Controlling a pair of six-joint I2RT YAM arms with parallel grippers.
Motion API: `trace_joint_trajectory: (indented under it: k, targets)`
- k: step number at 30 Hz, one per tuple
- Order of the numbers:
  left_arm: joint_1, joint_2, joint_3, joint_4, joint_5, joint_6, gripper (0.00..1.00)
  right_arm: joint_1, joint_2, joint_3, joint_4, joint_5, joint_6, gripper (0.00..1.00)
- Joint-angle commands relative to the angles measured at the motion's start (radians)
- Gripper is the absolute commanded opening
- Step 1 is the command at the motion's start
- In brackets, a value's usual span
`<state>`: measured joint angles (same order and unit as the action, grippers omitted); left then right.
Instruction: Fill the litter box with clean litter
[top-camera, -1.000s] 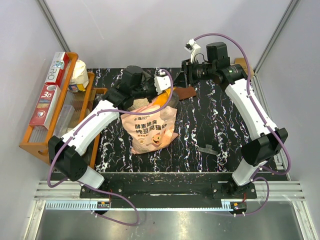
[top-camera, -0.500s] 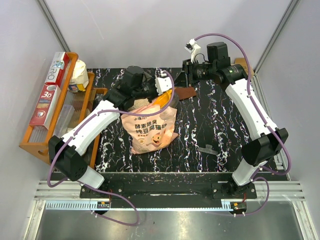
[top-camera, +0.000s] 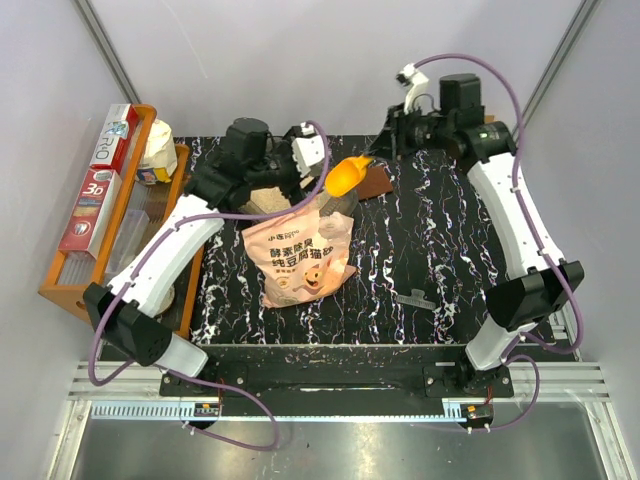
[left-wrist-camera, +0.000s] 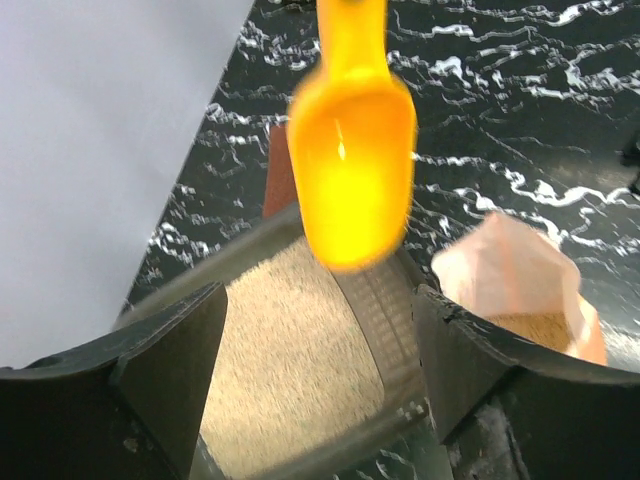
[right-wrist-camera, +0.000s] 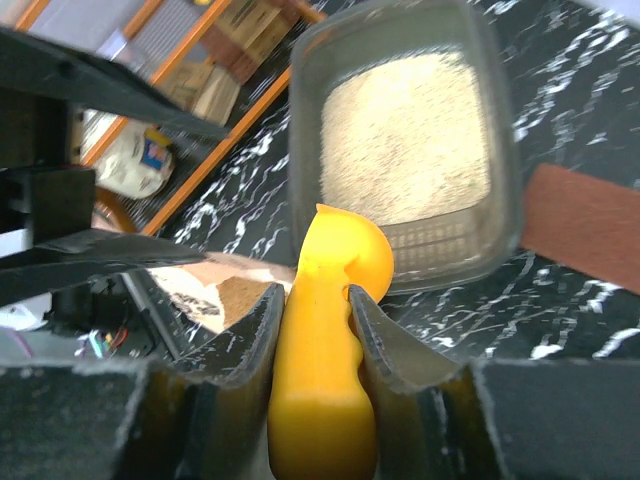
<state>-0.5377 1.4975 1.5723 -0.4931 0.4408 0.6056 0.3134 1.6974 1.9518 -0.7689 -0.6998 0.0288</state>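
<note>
The litter box is a dark grey tub at the back of the table, with a bed of clean litter in it. My right gripper is shut on the handle of the yellow-orange scoop, whose bowl hangs by the box's near rim. From above, the scoop sits over the top of the pink bag. My left gripper is open and holds nothing. It hovers over the litter, with the blurred scoop ahead of it. The bag's open mouth is to its right.
An orange wooden rack with boxes stands along the left edge. A brown mat lies right of the litter box. A small dark comb-like piece lies on the marbled table near the right arm.
My left gripper has opened, let go of the scoop and drawn back to the left. My right arm has moved back and right, taking the scoop away from the left gripper.
</note>
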Motion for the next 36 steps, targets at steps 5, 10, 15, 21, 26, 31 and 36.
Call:
trace_joint_trajectory:
  k: [5, 10, 15, 21, 26, 31, 36]
  targets:
    - [0.044, -0.146, -0.026, -0.286, 0.13, -0.01, 0.8, -0.068, -0.061, 0.113, -0.039, -0.018, -0.073, 0.0]
    - [0.047, -0.183, -0.08, -0.318, 0.133, -0.024, 0.8, -0.066, -0.078, 0.162, -0.151, -0.04, -0.141, 0.0]
    - [0.053, -0.191, -0.074, -0.364, 0.13, 0.005, 0.8, -0.066, -0.027, 0.243, -0.308, -0.104, -0.17, 0.0]
    - [0.054, -0.143, -0.066, -0.459, 0.108, 0.08, 0.59, -0.031, -0.024, 0.187, -0.273, -0.13, -0.141, 0.0]
    - [0.059, -0.111, -0.063, -0.507, 0.17, 0.106, 0.38, 0.013, 0.005, 0.187, -0.306, -0.119, -0.15, 0.0]
    - [0.058, -0.114, -0.064, -0.492, 0.2, 0.097, 0.08, 0.044, 0.019, 0.171, -0.36, -0.098, -0.191, 0.0]
    - [0.058, -0.135, -0.069, -0.472, 0.213, 0.089, 0.0, 0.078, 0.024, 0.142, -0.371, -0.064, -0.198, 0.0]
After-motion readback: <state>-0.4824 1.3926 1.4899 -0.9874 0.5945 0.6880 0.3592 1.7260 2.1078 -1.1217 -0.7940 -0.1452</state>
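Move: The left rim of the litter bag's mouth lies about 10 cm back, 5 cm left and 8 cm below my empty left hand; the scoop blade hangs 7 cm to its right and 2 ahead, level with it. The litter box is about 8 cm ahead, 5 left and 27 below. For my right hand, already gripping the scoop, the bag mouth is 9 cm back, 14 left and 14 lower. I draw my open left hand back about 10 cm and some 5 cm left, then sink it about 7 cm as I tip the fingers down, and shut them on the bag's left rim. Still gripping the scoop, my right hand first swings outward right and up, then comes back and left and sinks again, turning about 10 degrees counter-clockwise to bring the blade over the bag mouth. ##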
